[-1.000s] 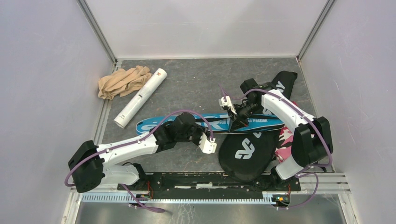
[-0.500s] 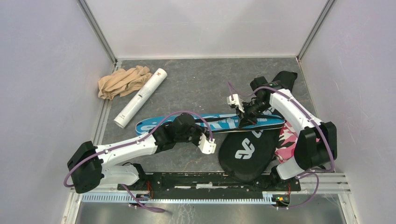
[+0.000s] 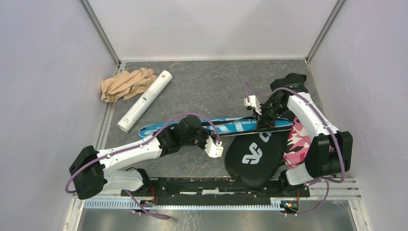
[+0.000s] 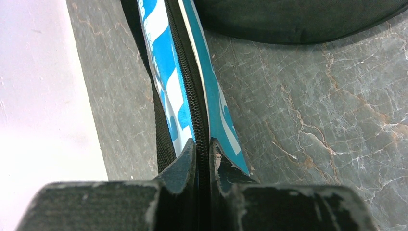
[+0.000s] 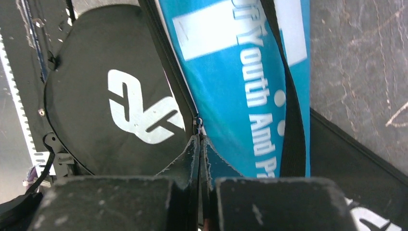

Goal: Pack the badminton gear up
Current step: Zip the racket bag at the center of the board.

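Observation:
A blue racket cover with white lettering lies across the middle of the table, its right end resting on a black racket cover. My left gripper is shut on the blue cover's zipped edge near the cover's middle. My right gripper is shut on the small zipper pull at the blue cover's near edge, over the black cover, toward the blue cover's right end. A long white tube lies at the back left.
A tan cloth bundle sits beside the tube near the left wall. A pink camouflage-patterned item lies against the black cover at the right, next to the right arm's base. Walls close in the table on three sides.
My right gripper has slid to the right along the blue cover's edge, still pinching the zipper pull. The left gripper and the covers have stayed put.

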Action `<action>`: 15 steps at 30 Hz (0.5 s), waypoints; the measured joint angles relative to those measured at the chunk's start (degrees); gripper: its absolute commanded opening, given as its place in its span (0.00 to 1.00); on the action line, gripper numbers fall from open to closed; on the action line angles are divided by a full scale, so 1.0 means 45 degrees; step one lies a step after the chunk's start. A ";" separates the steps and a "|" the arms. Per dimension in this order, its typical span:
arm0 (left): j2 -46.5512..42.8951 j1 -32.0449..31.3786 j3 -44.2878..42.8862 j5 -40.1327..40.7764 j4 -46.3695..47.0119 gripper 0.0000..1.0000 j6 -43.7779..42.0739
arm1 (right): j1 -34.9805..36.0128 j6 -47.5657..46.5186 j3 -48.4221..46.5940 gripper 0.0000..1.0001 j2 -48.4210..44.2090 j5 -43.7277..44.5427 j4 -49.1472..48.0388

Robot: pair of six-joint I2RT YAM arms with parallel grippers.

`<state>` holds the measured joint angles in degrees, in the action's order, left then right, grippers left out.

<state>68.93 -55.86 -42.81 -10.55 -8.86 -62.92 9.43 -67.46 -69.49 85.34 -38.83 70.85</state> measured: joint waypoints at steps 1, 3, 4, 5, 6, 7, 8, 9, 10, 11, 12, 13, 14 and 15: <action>0.0000 0.0000 -0.0034 0.0000 -0.0049 0.02 0.0005 | -0.0146 -0.0044 0.0000 0.00 -0.0015 0.0092 0.0015; 0.0000 0.0000 -0.0131 0.0010 -0.0185 0.02 0.0005 | -0.0452 -0.0136 0.0000 0.00 -0.0049 0.0355 0.0049; 0.0000 0.0000 -0.0180 0.0015 -0.0257 0.02 0.0010 | -0.0641 -0.0219 0.0000 0.00 -0.0058 0.0466 0.0068; 0.0000 0.0000 -0.0248 0.0019 -0.0359 0.02 0.0010 | -0.0816 -0.0291 0.0000 0.00 -0.0063 0.0607 0.0087; 0.0005 0.0005 -0.0316 0.0019 -0.0461 0.02 0.0015 | -0.1020 -0.0364 0.0000 0.00 -0.0068 0.0729 0.0107; 0.0005 0.0005 -0.0374 0.0024 -0.0515 0.02 0.0024 | -0.1224 -0.0457 0.0000 0.00 -0.0068 0.0835 0.0126; 0.0005 0.0005 -0.0423 0.0024 -0.0573 0.02 0.0058 | -0.1433 -0.0549 0.0000 0.00 -0.0068 0.0928 0.0146; 0.0005 0.0005 -0.0486 0.0029 -0.0670 0.02 0.0121 | -0.1685 -0.0661 0.0000 0.00 -0.0068 0.1020 0.0170; 0.0005 0.0019 -0.0529 0.0024 -0.0743 0.02 0.0160 | -0.1967 -0.0772 0.0000 0.00 -0.0068 0.1093 0.0194; 0.0005 0.0034 -0.0568 0.0024 -0.0797 0.02 0.0199 | -0.2263 -0.0879 0.0000 0.00 -0.0068 0.1205 0.0219; 0.0005 0.0053 -0.0602 0.0024 -0.0865 0.02 0.0219 | -0.2540 -0.0981 0.0000 0.00 -0.0063 0.1282 0.0233; 0.0005 0.0068 -0.0636 0.0024 -0.0952 0.02 0.0238 | -0.2832 -0.1103 -0.0005 0.00 -0.0049 0.1355 0.0248; 0.0005 0.0083 -0.0670 0.0019 -0.1030 0.02 0.0267 | -0.3084 -0.1200 -0.0010 0.00 -0.0034 0.1413 0.0257; 0.0005 0.0097 -0.0704 0.0015 -0.1083 0.02 0.0306 | -0.3356 -0.1331 -0.0029 0.00 -0.0010 0.1481 0.0287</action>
<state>68.95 -55.42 -45.98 -10.48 -13.74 -61.54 -5.67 -73.45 -69.63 85.30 -32.16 72.14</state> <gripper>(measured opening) 0.128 0.004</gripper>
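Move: The right hand already has the racket bag's zipper pull between its shut fingertips. The bag's right end, where the zip runs to, lies about 13 cm to its right, 2 cm ahead and 3 cm lower. The black bag's middle is some 3 cm to this hand's right, level fore and aft and 8 cm below; the camo bag's is roughly 16 cm right, 6 cm back and 8 cm down. From the left hand the pull is about 23 cm right and 1 cm ahead. Keeping its pinch on the zipper pull, the right hand draws it to the right along the zip towards the bag's right end, about 8.5 cm at a quickening pace and edging a little forward, while the wrist turns some 10 degrees clockwise. The left hand keeps the zip strip pinched and stays almost in place, holding the bag against the pull. ##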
